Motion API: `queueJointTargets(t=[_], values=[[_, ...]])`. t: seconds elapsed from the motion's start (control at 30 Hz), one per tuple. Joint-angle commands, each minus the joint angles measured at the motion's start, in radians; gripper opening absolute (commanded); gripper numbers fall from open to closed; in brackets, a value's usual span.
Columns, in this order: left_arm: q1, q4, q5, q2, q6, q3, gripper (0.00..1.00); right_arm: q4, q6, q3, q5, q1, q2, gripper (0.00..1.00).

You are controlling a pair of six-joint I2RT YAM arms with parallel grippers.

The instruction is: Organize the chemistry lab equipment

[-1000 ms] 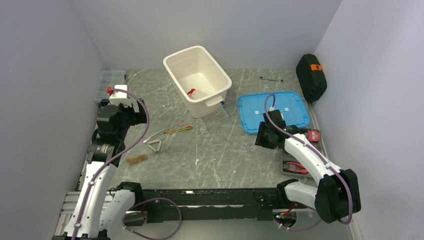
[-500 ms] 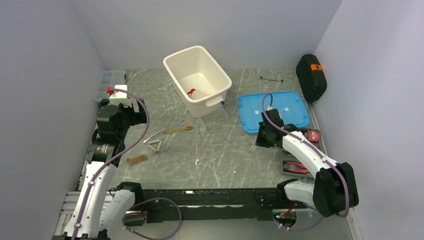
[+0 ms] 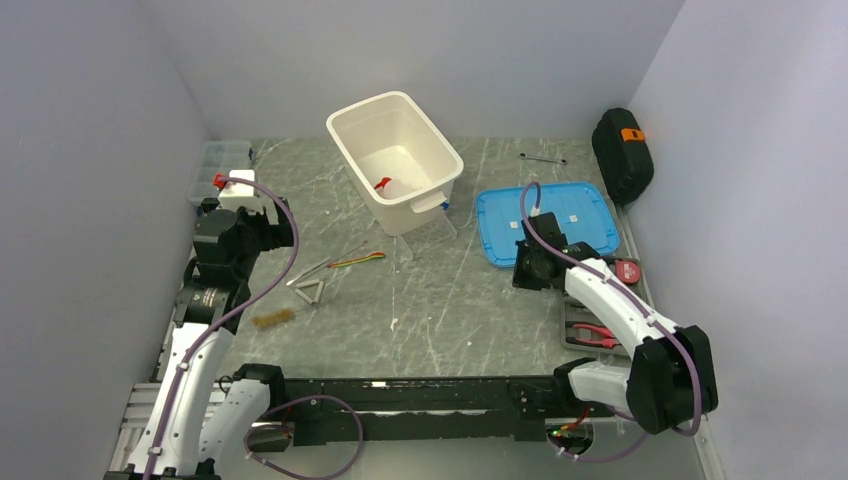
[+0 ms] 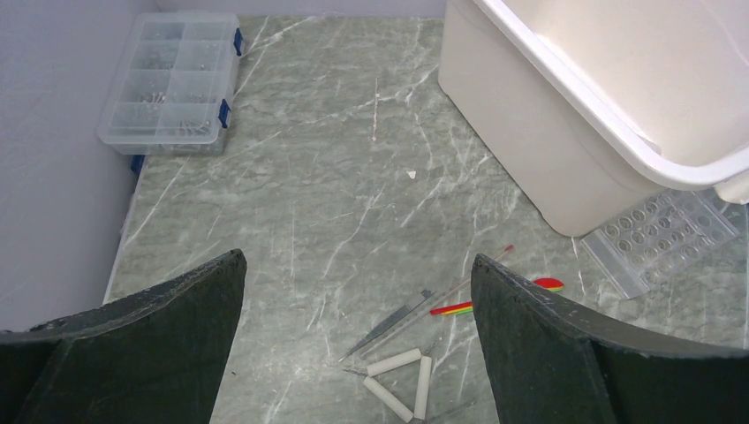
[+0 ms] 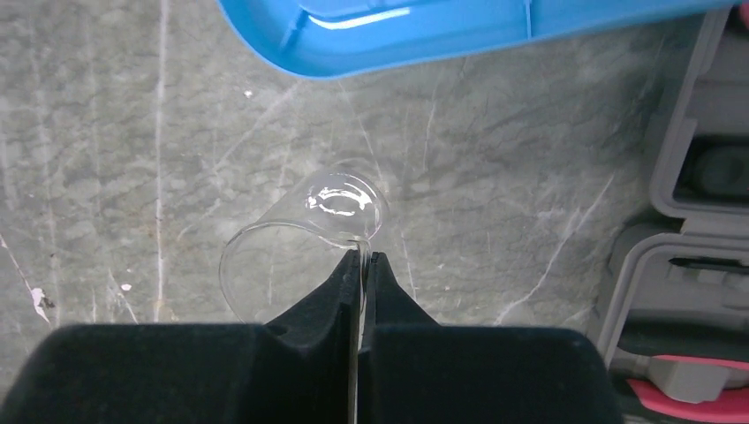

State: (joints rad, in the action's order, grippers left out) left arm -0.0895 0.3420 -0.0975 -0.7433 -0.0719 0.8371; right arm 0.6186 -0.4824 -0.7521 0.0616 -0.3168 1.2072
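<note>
My right gripper (image 5: pixel 364 258) is shut on the thin wall of a clear glass beaker (image 5: pixel 300 230), which stands upright on the table just in front of the blue lid (image 5: pixel 459 26). From above, that gripper (image 3: pixel 528 268) sits at the lid's near-left corner. My left gripper (image 4: pixel 358 258) hangs open and holds nothing, high above the metal triangle (image 4: pixel 402 384), the tongs (image 4: pixel 389 322) and a red-tipped rod (image 4: pixel 468 278). The clear tube rack (image 4: pixel 662 238) leans by the white bin (image 3: pixel 395 150), which holds the red-nozzled squeeze bottle (image 3: pixel 385 184). The wire brush (image 3: pixel 272 318) lies near left.
A clear organizer box (image 3: pixel 222 160) stands at the far left corner. A black case (image 3: pixel 622 150) sits far right. A grey tool tray with red pliers (image 3: pixel 595 335) lies beside the right arm. White pads (image 3: pixel 572 217) rest on the blue lid.
My right gripper's jaws have shut onto the beaker's wall, and the arm has shifted slightly. The left arm has not moved.
</note>
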Motion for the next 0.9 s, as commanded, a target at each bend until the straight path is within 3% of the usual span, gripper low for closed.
queueJointTargets(t=[0.0, 0.23, 0.57, 0.87], values=[[-0.005, -0.035, 0.016, 0.010, -0.005, 0.000, 0.99, 0.026, 0.067, -0.130, 0.035, -0.042, -0.024, 0.00], [-0.006, -0.038, 0.021, 0.012, -0.005, -0.003, 0.99, 0.005, 0.104, -0.350, -0.020, -0.077, 0.015, 0.00], [-0.013, -0.043, 0.022, 0.025, 0.004, -0.005, 0.99, -0.135, 0.154, -0.706, -0.079, -0.079, 0.233, 0.00], [-0.024, -0.051, 0.032, 0.030, 0.010, -0.010, 0.99, -0.076, 0.207, -1.078, -0.116, -0.087, 0.530, 0.00]])
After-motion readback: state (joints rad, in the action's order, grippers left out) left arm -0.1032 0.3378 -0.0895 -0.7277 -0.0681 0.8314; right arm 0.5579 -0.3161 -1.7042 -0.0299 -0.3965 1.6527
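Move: My right hand already has the glass beaker pinched by its rim. The white bin it is headed for has its middle roughly 20 cm ahead and 27 cm to the left, about 4 cm higher. The blue lid is centred some 13 cm ahead and 6 cm to the right, the clear well plate about 12 cm ahead and 22 cm to the left, both around 7 cm lower. From my idle left hand, the bin is about 14 cm ahead, 24 cm to the right and 15 cm below. I sweep my right hand up some 22 cm and forward nearly 20 cm, with a smaller shift to the left, carrying the beaker towards the bin's right rim. My fingers stay shut on the glass while the wrist tips up about 30 degrees, so they point more forward, and turns a little counter-clockwise. ##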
